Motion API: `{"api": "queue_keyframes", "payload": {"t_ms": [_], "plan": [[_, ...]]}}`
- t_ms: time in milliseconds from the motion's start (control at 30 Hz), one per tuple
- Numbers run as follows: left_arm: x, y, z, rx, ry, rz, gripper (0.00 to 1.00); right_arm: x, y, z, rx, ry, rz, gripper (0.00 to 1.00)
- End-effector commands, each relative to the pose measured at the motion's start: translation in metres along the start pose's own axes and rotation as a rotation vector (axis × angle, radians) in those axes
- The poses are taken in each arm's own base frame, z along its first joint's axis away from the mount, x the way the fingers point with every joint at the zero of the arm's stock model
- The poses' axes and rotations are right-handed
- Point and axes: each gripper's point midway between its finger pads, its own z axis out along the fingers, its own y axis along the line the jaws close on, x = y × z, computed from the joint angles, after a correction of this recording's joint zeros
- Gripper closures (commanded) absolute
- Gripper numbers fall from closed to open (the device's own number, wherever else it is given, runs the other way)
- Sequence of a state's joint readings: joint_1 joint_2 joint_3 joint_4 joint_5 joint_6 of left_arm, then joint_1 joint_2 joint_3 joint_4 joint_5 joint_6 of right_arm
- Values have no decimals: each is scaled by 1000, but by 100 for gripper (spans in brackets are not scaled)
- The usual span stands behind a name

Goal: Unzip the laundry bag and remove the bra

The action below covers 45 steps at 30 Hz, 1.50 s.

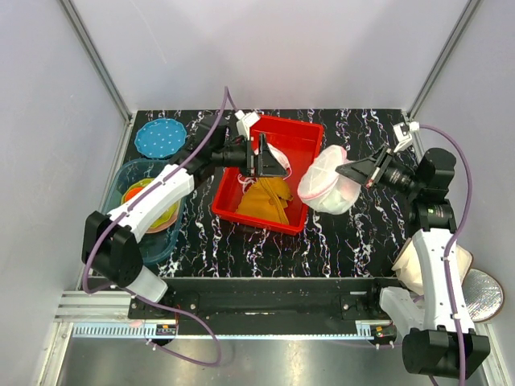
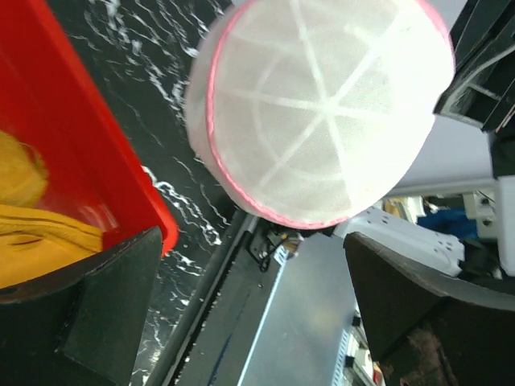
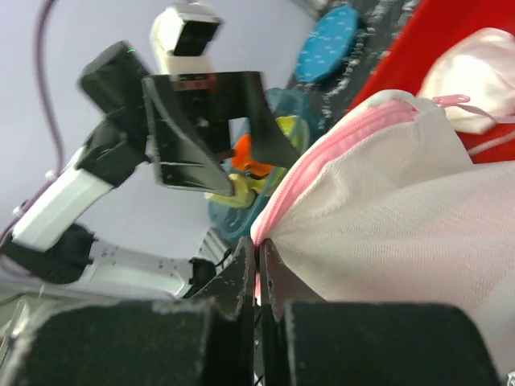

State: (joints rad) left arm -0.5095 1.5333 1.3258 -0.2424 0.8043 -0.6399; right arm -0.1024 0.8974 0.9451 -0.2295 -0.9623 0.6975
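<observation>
The laundry bag point(image 1: 322, 186), a round white mesh pouch with pink zipper edging, hangs in the air just right of the red bin. My right gripper point(image 1: 348, 170) is shut on its pink edge, and the right wrist view shows both fingers pinching that seam point(image 3: 259, 249). A pink zipper pull point(image 3: 451, 100) shows at the far end of the seam. My left gripper point(image 1: 273, 157) stands open over the bin and faces the bag point(image 2: 322, 112) without touching it. The white bra is visible outside the bag, lying in the red bin.
The red bin point(image 1: 294, 125) holds a mustard-yellow cloth point(image 1: 264, 201) and the bra. A blue tub point(image 1: 121, 173) with colourful items stands at the left, with a blue dotted lid point(image 1: 161, 138) behind it. The table's near edge rail point(image 1: 265, 283) runs below.
</observation>
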Motion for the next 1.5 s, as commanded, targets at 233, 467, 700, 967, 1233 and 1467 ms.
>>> {"api": "queue_keyframes", "payload": {"t_ms": [233,467,700,967,1233,1467], "plan": [[9,-69,-5,628,15,112,1,14,83,-15,-423,123,-131,100],[10,-78,-1,795,64,-29,17,21,69,-12,-370,124,-113,100],[7,-85,-9,792,21,-39,100,29,29,1,-232,135,-69,100],[5,-64,-6,618,-33,-14,100,29,-38,12,86,118,-7,100],[-2,-16,-4,-15,-79,129,100,45,-128,1,492,181,54,100],[6,-9,-13,-71,-88,105,100,27,-195,-32,927,73,105,2]]}}
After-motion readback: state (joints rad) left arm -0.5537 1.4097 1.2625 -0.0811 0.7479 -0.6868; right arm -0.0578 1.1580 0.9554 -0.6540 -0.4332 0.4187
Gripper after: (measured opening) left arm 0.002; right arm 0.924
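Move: My right hand holds the laundry bag up by its rim, the bag's middle some 5 cm to its left and 6 cm below. From my open left hand the bag hangs about 12 cm to the right, 2 cm back and 2 cm lower. The red box is some 20 cm below my left hand, centred about 4 cm ahead; the ochre bra in it lies roughly 4 cm back and 1 cm left, equally far down. I reach my left hand about 5 cm right towards the laundry bag, rolling and tipping the wrist down, and shut its fingers beside it, while my right hand brings the bag some 4 cm back, up and slightly left. Then I draw the left hand back left and up, closed. My right hand swings forward and right, sinks about 20 cm to the table beside the red box and opens. ##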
